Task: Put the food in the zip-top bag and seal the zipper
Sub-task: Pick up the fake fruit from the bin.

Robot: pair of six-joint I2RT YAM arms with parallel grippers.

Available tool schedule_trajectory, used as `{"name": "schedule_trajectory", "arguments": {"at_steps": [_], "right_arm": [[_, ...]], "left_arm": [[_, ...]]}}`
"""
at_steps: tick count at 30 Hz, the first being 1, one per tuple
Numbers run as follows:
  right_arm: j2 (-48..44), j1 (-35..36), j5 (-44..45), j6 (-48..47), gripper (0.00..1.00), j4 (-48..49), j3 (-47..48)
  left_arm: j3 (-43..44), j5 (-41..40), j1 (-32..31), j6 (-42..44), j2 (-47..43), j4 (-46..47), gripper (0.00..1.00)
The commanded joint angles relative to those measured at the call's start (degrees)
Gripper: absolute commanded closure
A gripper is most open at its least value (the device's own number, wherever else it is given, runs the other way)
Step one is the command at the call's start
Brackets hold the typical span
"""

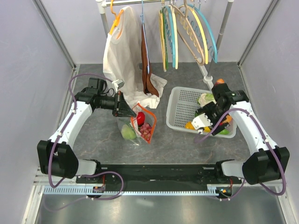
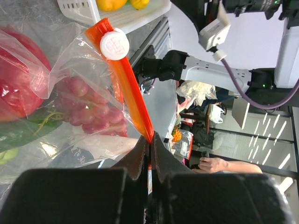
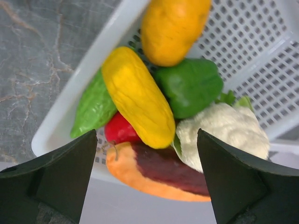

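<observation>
The clear zip-top bag (image 1: 144, 125) lies on the table between the arms, with a red fruit (image 2: 14, 79), purple grapes (image 2: 88, 105) and a green piece (image 1: 128, 133) inside it. My left gripper (image 2: 150, 140) is shut on the orange-red zipper (image 2: 131, 93) near its end, and the white slider (image 2: 114, 44) sits further along the strip. My right gripper (image 3: 147, 140) hangs open over the white basket (image 1: 180, 100). Below it lie a yellow oblong food (image 3: 135, 95), an orange one (image 3: 175, 28), a green pepper (image 3: 189, 86), a cauliflower (image 3: 224, 130) and a red piece (image 3: 119, 130).
A white garment (image 1: 124, 51) and a brown cloth (image 1: 147, 70) hang from the rack behind the bag, their hems touching the table. Coloured hangers (image 1: 187, 32) hang above the basket. A rack pole (image 1: 205, 70) stands just behind the basket. Walls close in both sides.
</observation>
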Motion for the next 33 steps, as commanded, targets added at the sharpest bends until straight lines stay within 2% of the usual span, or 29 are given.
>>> {"name": "schedule_trajectory", "arguments": {"at_steps": [1,6,23,33], "right_arm": [[-0.94,0.65,1.92,-26.30,0.05,-6.50,-3.11],[-0.76,0.83,7.90,-27.70,0.04,-1.85,-6.54],[5.30,3.90,5.44,-22.08,0.05,8.62,-6.98],[2.49,3.99,7.64,-27.00,0.08,9.85,-14.36]], "left_arm": [[0.11,0.36,0.20,1.35,-1.23,1.31,0.98],[-0.41,0.71,0.20,1.71,-1.05,1.39,0.98],[0.02,0.36,0.20,1.36,-0.26,1.57,0.98],[0.73,0.01,0.20,0.92,0.27,1.66,0.98]]}}
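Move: The yellow squash lies in the bin almost straight below the open right hand, about 9 cm down and perhaps 1 cm farther out. The green pepper touches it some 5 cm ahead and 5 cm left of the hand. The red pepper is level ahead and 5 cm to the right, the orange fruit about 9 cm left and 1 cm back, all roughly 10 cm down. From the left hand the squash is some 34 cm right, 4 cm back and 18 cm lower. The yellow squash is closed in on from above: the wide-open right hand sinks about 7 cm towards it, first drifting some 2 cm back and right, then coming forward and left again, and easing back a little as it drops the last bit. The wrist tilts roughly 10 degrees so the fingers point nearly straight down on either side of the squash, staying open; contact can't be seen. ##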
